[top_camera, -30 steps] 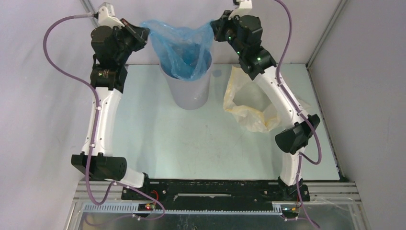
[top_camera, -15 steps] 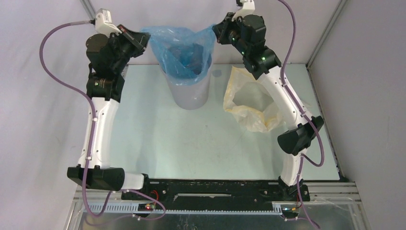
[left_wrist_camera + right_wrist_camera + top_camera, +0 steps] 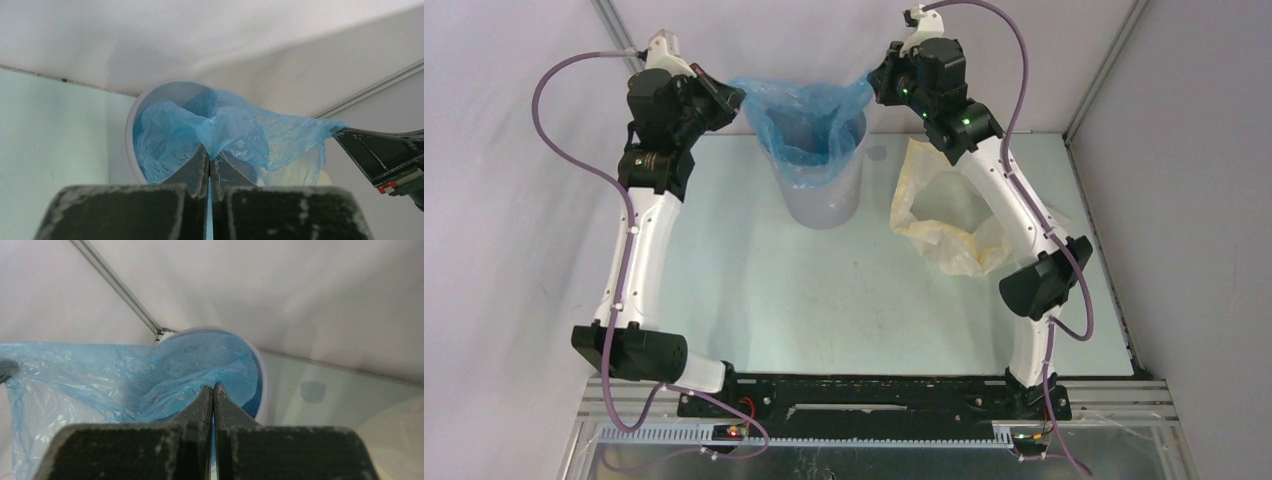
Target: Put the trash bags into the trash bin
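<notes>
The blue trash bag (image 3: 804, 125) hangs into the pale grey-lavender trash bin (image 3: 824, 200) at the back of the table, its mouth stretched wide above the rim. My left gripper (image 3: 736, 97) is shut on the bag's left edge; the pinch shows in the left wrist view (image 3: 209, 157), with the bag (image 3: 240, 135) and bin rim (image 3: 131, 135) beyond. My right gripper (image 3: 872, 80) is shut on the bag's right edge, also in the right wrist view (image 3: 213, 386), over the bag (image 3: 100, 380) and bin (image 3: 261, 385).
A larger pale yellow translucent bag (image 3: 944, 215) lies on the table right of the bin, under my right arm. Grey walls and a metal frame post (image 3: 120, 290) stand close behind the bin.
Both grippers have lowered slightly and the bag has sunk deeper into the bin, with its mouth pulled flatter across the rim.
</notes>
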Action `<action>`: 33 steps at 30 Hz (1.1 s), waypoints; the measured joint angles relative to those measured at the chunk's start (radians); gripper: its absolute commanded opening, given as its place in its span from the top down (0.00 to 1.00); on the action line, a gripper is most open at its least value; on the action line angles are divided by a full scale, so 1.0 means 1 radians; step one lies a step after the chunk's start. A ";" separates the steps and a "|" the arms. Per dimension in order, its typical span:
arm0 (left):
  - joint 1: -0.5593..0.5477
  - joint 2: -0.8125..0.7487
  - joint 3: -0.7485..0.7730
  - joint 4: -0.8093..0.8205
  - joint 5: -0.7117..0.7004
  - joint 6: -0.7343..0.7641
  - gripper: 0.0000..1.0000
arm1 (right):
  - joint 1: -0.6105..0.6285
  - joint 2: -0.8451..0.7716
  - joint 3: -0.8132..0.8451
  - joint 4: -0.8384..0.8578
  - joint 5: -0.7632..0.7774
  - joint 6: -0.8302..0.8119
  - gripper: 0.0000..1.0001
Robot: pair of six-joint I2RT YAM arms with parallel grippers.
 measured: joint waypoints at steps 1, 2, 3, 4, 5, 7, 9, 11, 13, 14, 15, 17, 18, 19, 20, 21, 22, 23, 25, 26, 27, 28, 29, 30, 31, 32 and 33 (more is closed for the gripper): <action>0.000 0.003 0.000 -0.007 -0.005 0.006 1.00 | 0.000 0.005 0.000 -0.008 0.008 -0.006 1.00; 0.000 0.006 0.000 -0.016 -0.014 0.013 1.00 | 0.000 0.010 0.000 -0.014 0.018 -0.012 1.00; 0.000 0.008 0.000 -0.024 -0.021 0.017 1.00 | 0.000 0.014 0.000 -0.016 0.027 -0.018 1.00; 0.000 0.008 0.000 -0.028 -0.027 0.023 1.00 | 0.000 0.021 0.001 -0.020 0.037 -0.025 1.00; 0.000 0.008 -0.001 -0.031 -0.032 0.025 1.00 | 0.000 0.027 0.003 -0.028 0.042 -0.031 1.00; 0.000 0.008 -0.009 -0.031 -0.045 0.029 1.00 | 0.000 0.043 0.017 -0.047 0.053 -0.039 0.97; 0.000 0.010 -0.021 -0.032 -0.048 0.034 1.00 | 0.000 0.057 0.023 -0.068 0.060 -0.048 0.86; 0.000 0.013 -0.031 -0.038 -0.048 0.034 1.00 | 0.000 0.061 0.023 -0.083 0.060 -0.051 0.70; 0.000 0.014 -0.037 -0.043 -0.048 0.034 1.00 | 0.000 0.062 0.023 -0.097 0.059 -0.056 0.54; 0.000 0.014 -0.040 -0.044 -0.048 0.034 1.00 | 0.000 0.062 0.023 -0.098 0.059 -0.062 0.47; 0.000 0.014 -0.040 -0.044 -0.048 0.034 1.00 | 0.000 0.061 0.024 -0.098 0.058 -0.066 0.41; 0.000 0.013 -0.040 -0.043 -0.047 0.034 1.00 | 0.004 0.060 0.024 -0.106 0.060 -0.069 0.29; 0.000 0.012 -0.042 -0.042 -0.043 0.033 1.00 | 0.008 0.058 0.024 -0.115 0.060 -0.072 0.23; 0.000 0.009 -0.045 -0.040 -0.039 0.032 1.00 | 0.015 0.055 0.024 -0.125 0.063 -0.077 0.19; 0.000 0.004 -0.053 -0.034 -0.033 0.030 1.00 | 0.026 0.050 0.024 -0.135 0.070 -0.081 0.15; 0.000 -0.004 -0.066 -0.026 -0.023 0.026 1.00 | 0.043 0.044 0.024 -0.144 0.082 -0.090 0.13; 0.000 -0.011 -0.077 -0.020 -0.016 0.022 1.00 | 0.061 0.039 0.024 -0.150 0.090 -0.095 0.12; 0.000 -0.021 -0.091 -0.012 -0.008 0.017 1.00 | 0.084 0.031 0.024 -0.159 0.108 -0.103 0.12; 0.000 -0.047 -0.125 0.006 0.008 0.006 1.00 | 0.143 0.015 0.024 -0.174 0.141 -0.120 0.12; 0.000 -0.058 -0.140 0.014 0.013 0.003 1.00 | 0.166 0.010 0.024 -0.177 0.156 -0.127 0.12; 0.000 -0.069 -0.153 0.020 0.016 -0.004 1.00 | 0.194 0.004 0.024 -0.181 0.173 -0.132 0.12; 0.000 -0.082 -0.167 0.026 0.019 -0.006 1.00 | 0.223 0.000 0.024 -0.183 0.189 -0.138 0.12; 0.000 -0.090 -0.176 0.032 0.023 -0.011 1.00 | 0.250 -0.003 0.024 -0.183 0.208 -0.143 0.12; 0.000 -0.100 -0.184 0.036 0.026 -0.013 1.00 | 0.272 -0.003 0.024 -0.184 0.226 -0.146 0.12; 0.000 -0.108 -0.189 0.041 0.030 -0.014 1.00 | 0.288 -0.003 0.024 -0.184 0.246 -0.150 0.13; 0.000 -0.113 -0.192 0.044 0.032 -0.014 1.00 | 0.302 -0.003 0.024 -0.187 0.271 -0.153 0.13; 0.000 -0.116 -0.192 0.047 0.033 -0.016 1.00 | 0.309 -0.002 0.024 -0.190 0.291 -0.153 0.13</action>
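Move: Both my hands still pinch the blue bag over the trash bin. From my right hand the bin's mouth lies about 10 cm to the left, 3 cm back and 13 cm below; the bag's middle hangs about 10 cm left, 3 cm back and 8 cm down. The pale bag lies on the table some 21 cm right, 6 cm back and 38 cm below. From my left hand the mouth is about 9 cm right, 4 cm ahead and 13 cm below. I lower my right hand about 5 cm with its edge of the blue bag, then open its fingers wide to let go and swing it back and left, roughly 12 cm in all, over the bin mouth, its left side rolling down some 15 degrees. My left hand keeps its pinch, sinking about 3.5 cm and then easing back about 3 cm. ##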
